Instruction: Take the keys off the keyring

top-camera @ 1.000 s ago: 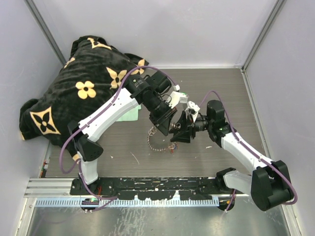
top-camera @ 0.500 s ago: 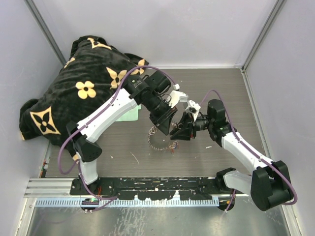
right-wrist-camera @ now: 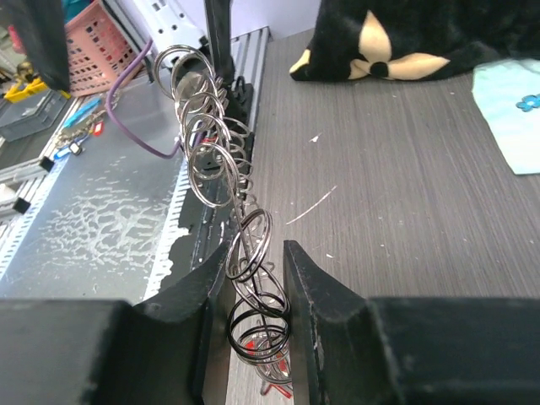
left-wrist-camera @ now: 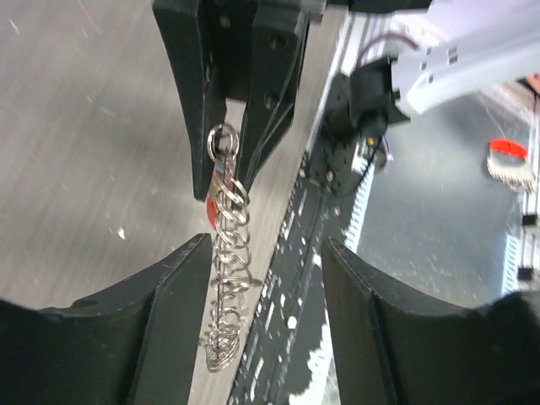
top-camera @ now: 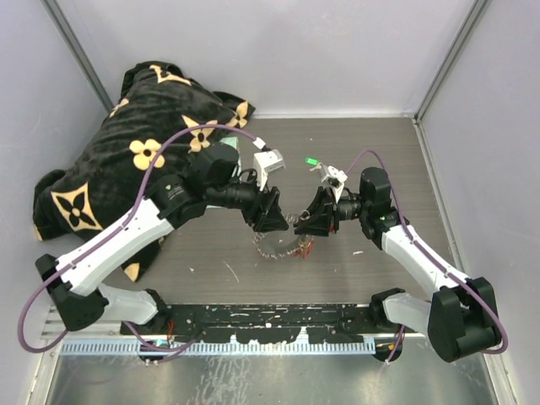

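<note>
The keyring (top-camera: 272, 247) is a loop of linked silver rings hanging over the table between both grippers. My right gripper (top-camera: 304, 226) is shut on it: in the right wrist view the fingers (right-wrist-camera: 190, 291) pinch the rings, and the keyring (right-wrist-camera: 207, 143) runs up and away from them. A red key tag (right-wrist-camera: 261, 344) shows below the jaws. My left gripper (left-wrist-camera: 266, 253) is open, and the keyring (left-wrist-camera: 228, 253) hangs free close to its left finger. The red tag (left-wrist-camera: 211, 207) shows behind the rings. The key blades are too small to make out.
A black plush blanket with cream flowers (top-camera: 135, 160) fills the back left of the table. A pale blue cloth (right-wrist-camera: 515, 110) lies next to it. The black base rail (top-camera: 253, 321) runs along the near edge, and grey walls stand on three sides.
My right gripper closed on the keyring. My left gripper then let go of it and opened, and the left elbow swung out to the left.
</note>
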`<state>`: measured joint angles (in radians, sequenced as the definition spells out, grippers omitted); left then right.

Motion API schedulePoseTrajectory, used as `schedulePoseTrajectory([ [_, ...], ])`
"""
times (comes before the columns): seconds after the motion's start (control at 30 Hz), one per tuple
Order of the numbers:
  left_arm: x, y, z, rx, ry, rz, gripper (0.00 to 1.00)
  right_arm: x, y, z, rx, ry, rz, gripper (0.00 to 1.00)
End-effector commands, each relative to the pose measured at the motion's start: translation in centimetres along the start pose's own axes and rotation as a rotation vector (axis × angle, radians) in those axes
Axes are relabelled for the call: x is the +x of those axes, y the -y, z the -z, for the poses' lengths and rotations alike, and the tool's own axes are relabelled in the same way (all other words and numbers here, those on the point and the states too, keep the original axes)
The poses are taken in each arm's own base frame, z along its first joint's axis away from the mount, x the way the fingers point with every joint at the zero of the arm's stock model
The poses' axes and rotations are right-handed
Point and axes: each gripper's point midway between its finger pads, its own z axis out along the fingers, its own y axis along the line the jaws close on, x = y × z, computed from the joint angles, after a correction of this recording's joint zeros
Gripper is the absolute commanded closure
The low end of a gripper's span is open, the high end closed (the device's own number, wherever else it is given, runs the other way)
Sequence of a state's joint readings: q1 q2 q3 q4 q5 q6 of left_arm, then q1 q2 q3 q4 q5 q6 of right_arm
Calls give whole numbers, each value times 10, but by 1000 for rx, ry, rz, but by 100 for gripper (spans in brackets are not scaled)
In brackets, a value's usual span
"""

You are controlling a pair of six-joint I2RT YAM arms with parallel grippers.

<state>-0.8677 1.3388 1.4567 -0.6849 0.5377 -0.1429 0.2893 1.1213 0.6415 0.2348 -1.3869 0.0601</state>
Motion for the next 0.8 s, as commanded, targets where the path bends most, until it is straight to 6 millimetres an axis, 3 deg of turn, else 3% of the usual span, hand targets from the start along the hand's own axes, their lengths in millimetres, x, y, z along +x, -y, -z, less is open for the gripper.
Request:
schedulePoseTrajectory([
  [0.0,-57,1,21,-49,298,-119,40,-26,14,7,80,37,46,99],
  [0.07,-48,-7,26,-94,349,-134,35,-27,18,11,97,49,26,99],
  [0.23,-19,-18,46,-152,561,-147,3,-30,21,14,120,64,17,99],
  [0.27,-18,-15,54,-144,644,-153,1,-29,22,15,124,66,15,99],
  [0.33,5,-28,50,-163,690,-93,2,-30,23,15,131,69,15,99],
  [0.47,25,-48,50,-190,831,-4,2,-29,24,16,132,68,8,99],
  [0.77,27,-75,21,-77,902,95,2,-29,21,16,115,68,12,99],
])
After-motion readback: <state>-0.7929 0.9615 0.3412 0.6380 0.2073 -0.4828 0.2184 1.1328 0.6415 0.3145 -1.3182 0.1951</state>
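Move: Below and in front of the left hand's open fingers is the keyring, its middle about 3 cm to the right, 2 cm ahead and 8 cm down. The right hand keeps it pinched at its right edge; from there the middle lies some 6 cm left, 2 cm back and 2 cm lower. From the right hand, the red keys dangle about 7 cm below and 3 cm back, and the green key on the table is roughly 26 cm ahead, 5 cm right, 20 cm down. Swinging clear of its spot above the keyring, the left hand rises a touch, goes out left about 6 cm, sinks some 10 cm past the ring's left side and finally eases forward; its fingers spread fully and turn from steeply right-and-down to nearly level, aiming forward-right at the coils. The right hand keeps its pinch and carries the ring 3 cm forward, turning slightly clockwise, then holds. ##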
